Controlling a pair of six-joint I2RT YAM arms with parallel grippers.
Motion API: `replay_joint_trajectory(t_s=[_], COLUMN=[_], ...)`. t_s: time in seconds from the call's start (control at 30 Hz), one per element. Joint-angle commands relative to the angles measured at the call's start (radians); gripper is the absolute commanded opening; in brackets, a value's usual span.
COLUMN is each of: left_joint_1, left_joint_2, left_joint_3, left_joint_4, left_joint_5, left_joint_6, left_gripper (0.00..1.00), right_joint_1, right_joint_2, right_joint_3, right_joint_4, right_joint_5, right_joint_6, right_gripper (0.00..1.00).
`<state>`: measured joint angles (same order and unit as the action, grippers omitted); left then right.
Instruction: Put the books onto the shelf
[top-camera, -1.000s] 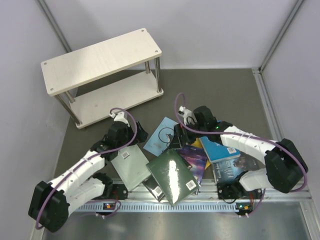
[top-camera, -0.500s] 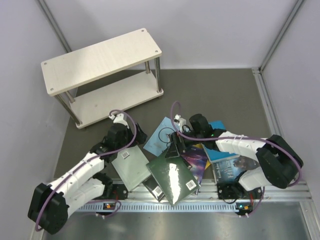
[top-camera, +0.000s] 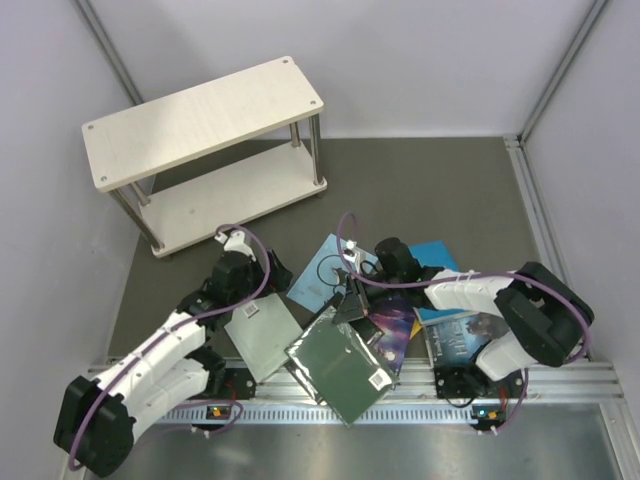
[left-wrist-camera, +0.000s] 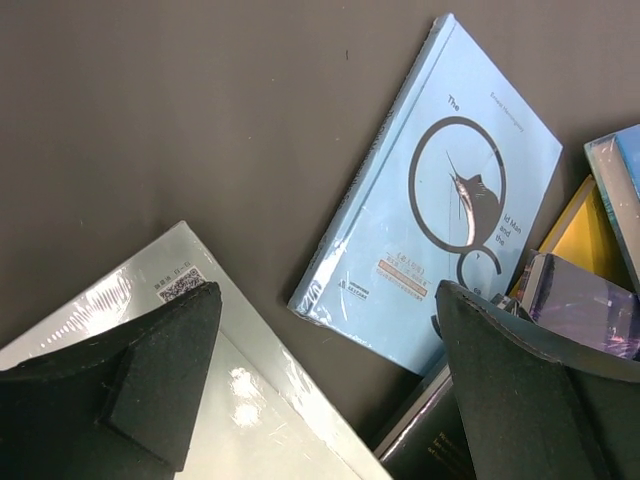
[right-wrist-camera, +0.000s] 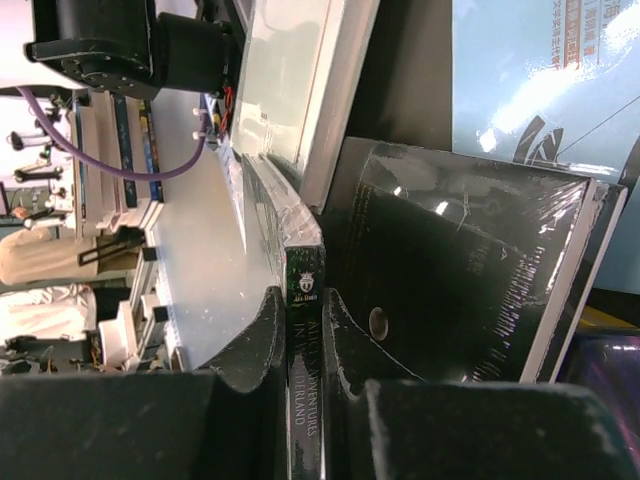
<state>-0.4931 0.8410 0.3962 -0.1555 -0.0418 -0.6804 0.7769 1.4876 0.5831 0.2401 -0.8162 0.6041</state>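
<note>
The pale wood shelf stands at the far left. The books lie in a loose pile ahead of the arm bases. My right gripper is shut on the spine of the dark green book, which is tilted, its cover still facing up. My left gripper hangs open over the far corner of the grey-green book, with nothing between its fingers. The light blue book lies just beyond. Purple, bright blue and dark blue books lie to the right.
A second dark, plastic-wrapped book lies under the right fingers. A metal rail runs along the near edge, and the green book overhangs it. Grey walls close in the left, back and right. Dark mat separates the pile from the shelf.
My right gripper slid toward the near edge and shut on the dark green book's spine. That book tilted and swung toward the near rail. The left gripper edged a little nearer and stayed open.
</note>
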Motion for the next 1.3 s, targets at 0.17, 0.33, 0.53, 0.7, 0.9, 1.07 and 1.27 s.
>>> replay_joint_trajectory(t_s=[0.17,0.33,0.53,0.7,0.9,1.07,1.27], left_joint_1=[-0.005,-0.005,-0.005,-0.005,-0.005,-0.005,-0.005], left_joint_2=[-0.048,-0.063,-0.105,-0.134,-0.168,-0.217,-0.241], left_joint_3=[0.032,0.133,0.227,0.15,-0.008,-0.071,-0.082], left_joint_4=[-0.024,-0.093,-0.079,0.121,0.353,0.505,0.597], left_joint_5=[0.023,0.033,0.144,0.266,0.344,0.362,0.457], left_joint_6=[0.018,0.045,0.03,-0.047,-0.128,-0.185,-0.232], left_gripper=[0.94,0.95,0.99,0.99,0.99,0.99,0.97], right_joint_1=[-0.005,-0.142,-0.35,-0.424,-0.453,-0.469,-0.472], right_joint_2=[-0.093,-0.128,-0.104,-0.064,0.014,0.137,0.246], right_joint_3=[0.124,0.262,0.409,0.425,0.353,0.279,0.261], right_joint_4=[-0.117,-0.186,-0.066,0.106,0.562,0.977,1.229], right_joint_5=[0.15,0.158,0.081,0.016,-0.069,-0.087,-0.072], right_joint_6=[-0.083,-0.029,0.163,0.359,0.672,1.015,1.148], right_gripper=[0.0,0.0,0.0,0.0,0.0,0.0,0.0])
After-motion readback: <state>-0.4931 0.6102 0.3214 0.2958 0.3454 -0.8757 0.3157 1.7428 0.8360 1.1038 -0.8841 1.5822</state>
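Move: My right fingers already pinch the dark green book near the far end of its spine; its middle lies about 12 cm back and 2 cm left. The shelf's lower board is roughly 29 cm ahead and 28 cm left. The light blue book sits 9 cm ahead, 4 cm left; the purple book 6 cm back, 8 cm right. From my open left hand the green book's middle is some 21 cm back, 13 cm right and 5 cm lower. Keeping the spine pinched, I lift the green book off the pile with my right hand and sweep it about 22 cm forward and 16 cm up, swinging some 30 degrees clockwise and then tilting my fingers up from their downward slant. My left hand, fingers still wide open, rises about 14 cm and drifts right, rolling and tipping up towards the book's free long edge. ##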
